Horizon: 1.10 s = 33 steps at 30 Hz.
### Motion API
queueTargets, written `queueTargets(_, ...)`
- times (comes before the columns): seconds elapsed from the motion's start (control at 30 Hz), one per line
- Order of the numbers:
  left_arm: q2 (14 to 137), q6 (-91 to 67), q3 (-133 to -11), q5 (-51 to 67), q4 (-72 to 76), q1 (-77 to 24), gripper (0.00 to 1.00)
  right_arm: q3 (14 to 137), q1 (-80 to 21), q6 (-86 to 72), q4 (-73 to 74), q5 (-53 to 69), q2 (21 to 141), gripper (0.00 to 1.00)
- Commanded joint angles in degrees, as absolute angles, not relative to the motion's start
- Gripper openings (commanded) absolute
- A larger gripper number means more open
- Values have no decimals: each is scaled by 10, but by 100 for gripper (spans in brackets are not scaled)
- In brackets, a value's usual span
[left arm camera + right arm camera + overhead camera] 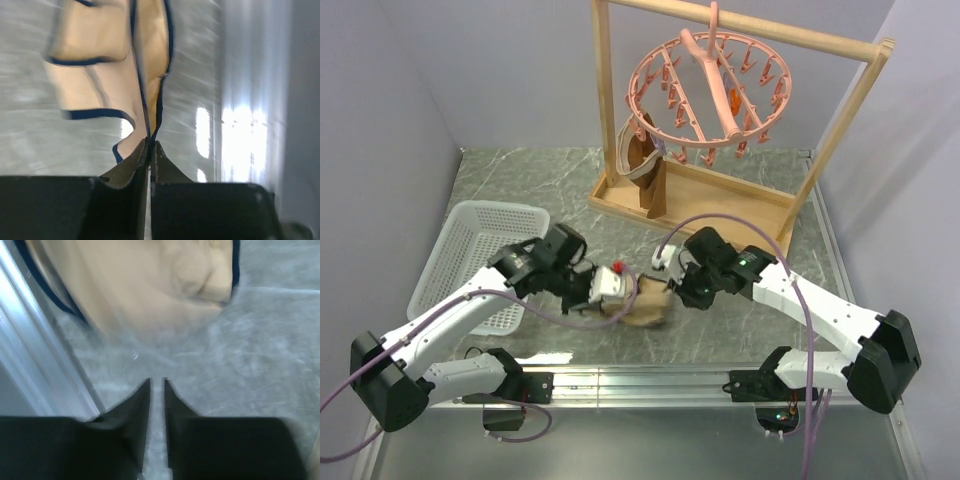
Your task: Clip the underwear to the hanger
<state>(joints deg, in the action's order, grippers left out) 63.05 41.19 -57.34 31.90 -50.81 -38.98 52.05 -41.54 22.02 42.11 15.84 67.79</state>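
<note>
The tan underwear (650, 308) with dark trim hangs in the air over the table between the two arms. My left gripper (626, 291) is shut on its trimmed edge; in the left wrist view the cloth (100, 65) runs out from the closed fingertips (151, 143). My right gripper (673, 289) is just right of the underwear, shut and empty, with only a thin gap between the jaws. In the right wrist view it (157, 383) is above bare table with the underwear (140, 285) ahead. The pink round hanger (708, 88) with its ring of pegs hangs from the rack at the back.
A wooden rack frame (608, 110) stands on a tray base at the back. A brown garment with a greyish band (645, 170) hangs from the hanger's left side. A white plastic basket (470, 250) sits at the left. A metal rail (650, 378) runs along the near edge.
</note>
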Motion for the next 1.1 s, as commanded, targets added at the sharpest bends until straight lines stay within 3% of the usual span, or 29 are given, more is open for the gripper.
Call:
queueTargets(0.0, 637, 498, -524, 338, -606, -441, 11, 541, -448, 291, 514, 195, 692, 28)
queueTargets(0.07, 636, 513, -508, 331, -606, -464, 11, 555, -449, 302, 533, 213, 698, 41)
queueTargets(0.13, 639, 526, -497, 312, -606, -481, 11, 576, -433, 307, 526, 213, 699, 48)
queueTargets(0.17, 640, 531, -494, 307, -606, -483, 15, 585, -419, 301, 519, 218, 704, 56)
queueTargets(0.23, 635, 545, -482, 287, -599, -488, 26, 618, -374, 273, 493, 254, 723, 61)
queueTargets(0.27, 628, 550, -476, 281, -596, -488, 34, 644, -367, 232, 483, 254, 758, 61)
queueTargets(0.33, 614, 554, -473, 273, -588, -489, 40, 671, -369, 199, 460, 241, 802, 55)
queueTargets(0.37, 600, 545, -471, 273, -584, -488, 51, 682, -371, 178, 448, 237, 842, 50)
queueTargets(0.43, 582, 534, -473, 268, -577, -488, 54, 712, -377, 126, 418, 237, 880, 48)
queueTargets(0.47, 564, 527, -472, 265, -566, -488, 61, 721, -382, 113, 411, 238, 916, 47)
queueTargets(0.7, 512, 408, -475, 220, -508, -450, 63, 800, -443, 44, 363, 260, 1034, 51)
queueTargets(0.93, 501, 304, -534, 286, -432, -205, 68, 876, -501, 1, 367, 234, 1136, 58)
queueTargets(1.07, 512, 199, -567, 317, -387, -119, 71, 888, -527, -21, 362, 222, 1171, 59)
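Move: The left hand still has a corner of the underwear in its closed fingers; the cloth's middle is about 9 cm to its right, 1 cm ahead and 6 cm below. The right hand has nothing in its fingers, the underwear about 9 cm left, 1 cm back and 5 cm below. From the left hand, the white basket lies roughly 27 cm left and 6 cm ahead, and the stand's wooden base some 27 cm ahead and 20 cm right, both well below. Left lowers the underwear back some 7 cm, opens, withdraws forward-left; right, opening, reaches 18 cm left and down. ##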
